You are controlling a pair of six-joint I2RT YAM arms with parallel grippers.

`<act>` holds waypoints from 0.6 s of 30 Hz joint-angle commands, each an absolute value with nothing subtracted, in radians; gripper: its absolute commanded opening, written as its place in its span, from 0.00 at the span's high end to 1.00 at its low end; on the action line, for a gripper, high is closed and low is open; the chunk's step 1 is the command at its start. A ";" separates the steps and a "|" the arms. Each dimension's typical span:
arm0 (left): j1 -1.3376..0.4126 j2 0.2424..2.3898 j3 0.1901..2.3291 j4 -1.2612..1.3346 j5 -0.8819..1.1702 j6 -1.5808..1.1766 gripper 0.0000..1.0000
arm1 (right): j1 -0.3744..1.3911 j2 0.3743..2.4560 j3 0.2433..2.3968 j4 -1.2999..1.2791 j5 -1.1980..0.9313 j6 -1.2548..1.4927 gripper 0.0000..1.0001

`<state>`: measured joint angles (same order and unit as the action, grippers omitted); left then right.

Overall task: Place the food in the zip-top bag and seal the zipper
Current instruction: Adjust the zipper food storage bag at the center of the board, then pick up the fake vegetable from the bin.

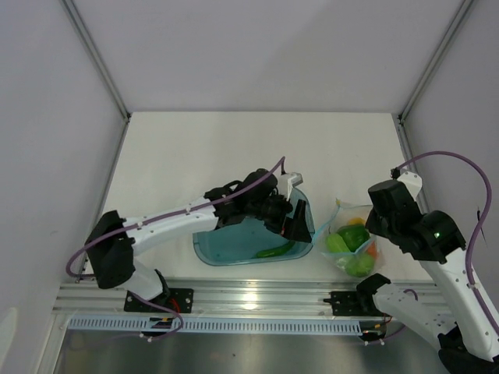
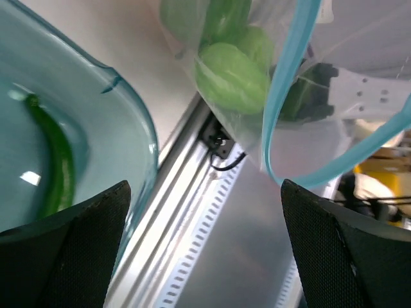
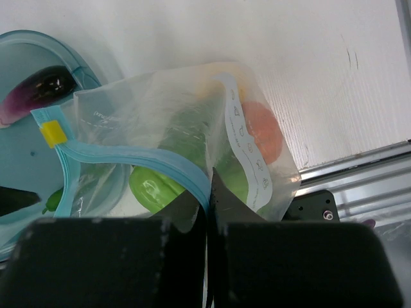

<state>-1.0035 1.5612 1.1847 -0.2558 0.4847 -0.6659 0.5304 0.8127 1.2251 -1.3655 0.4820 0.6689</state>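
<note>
The clear zip-top bag [image 1: 352, 241] lies right of the blue tub [image 1: 226, 248], holding green pieces [image 3: 154, 185], a red tomato [image 3: 264, 136] and something yellow-orange. My right gripper [image 3: 210, 187] is shut on the bag's teal zipper [image 3: 138, 156] at its mouth edge; it shows in the top view [image 1: 376, 224] too. My left gripper [image 2: 204, 192] is open and empty, hovering over the tub's right end [image 1: 295, 222], next to the bag's open mouth [image 2: 289, 83]. A dark green chili [image 2: 59, 160] and a purple eggplant [image 3: 40, 90] lie in the tub.
The metal rail [image 1: 257, 296] with the arm bases runs along the near table edge, just below the tub and the bag. A yellow tab [image 3: 52, 133] sits on the zipper's left end. White walls enclose the table on three sides.
</note>
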 commanded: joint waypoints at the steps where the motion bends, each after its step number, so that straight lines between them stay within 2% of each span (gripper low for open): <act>1: -0.991 1.364 1.149 -0.258 0.326 -0.493 0.00 | 0.526 0.813 1.230 -1.342 0.476 0.652 1.00; 6: -0.947 1.275 1.131 -0.359 0.195 -0.413 0.01 | 0.528 0.821 1.229 -1.330 0.459 0.635 1.00; 13: -0.775 1.288 1.139 -0.464 0.276 -0.327 0.01 | 0.528 0.810 1.223 -1.324 0.446 0.623 1.00; 18: -0.738 1.419 1.241 -0.592 0.054 -0.327 0.03 | 0.526 0.810 1.213 -1.309 0.431 0.612 1.00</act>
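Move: The eggplant in the tray lies about 19 cm ahead of the left hand, 7 cm to its left and some 16 cm below. The green chili is nearer, roughly 8 cm ahead and 3 cm left; the tray's middle is 15 cm ahead and 12 cm left. The food bag's middle sits about 18 cm to the left hand's right and 3 cm ahead. From the right hand the eggplant is some 17 cm ahead and 27 cm left. Swinging left and forward in one quick arc, about 12 cm left and 11 cm forward, the left hand leaves the bag's mouth and travels over the tray towards the eggplant, first rising some 6 cm, then sinking most of that again. Its fingers stay wide open and turn counter-clockwise from pointing right to forward-right. The right hand stays nearly still, keeping its closed grip on the bag's zipper edge. ##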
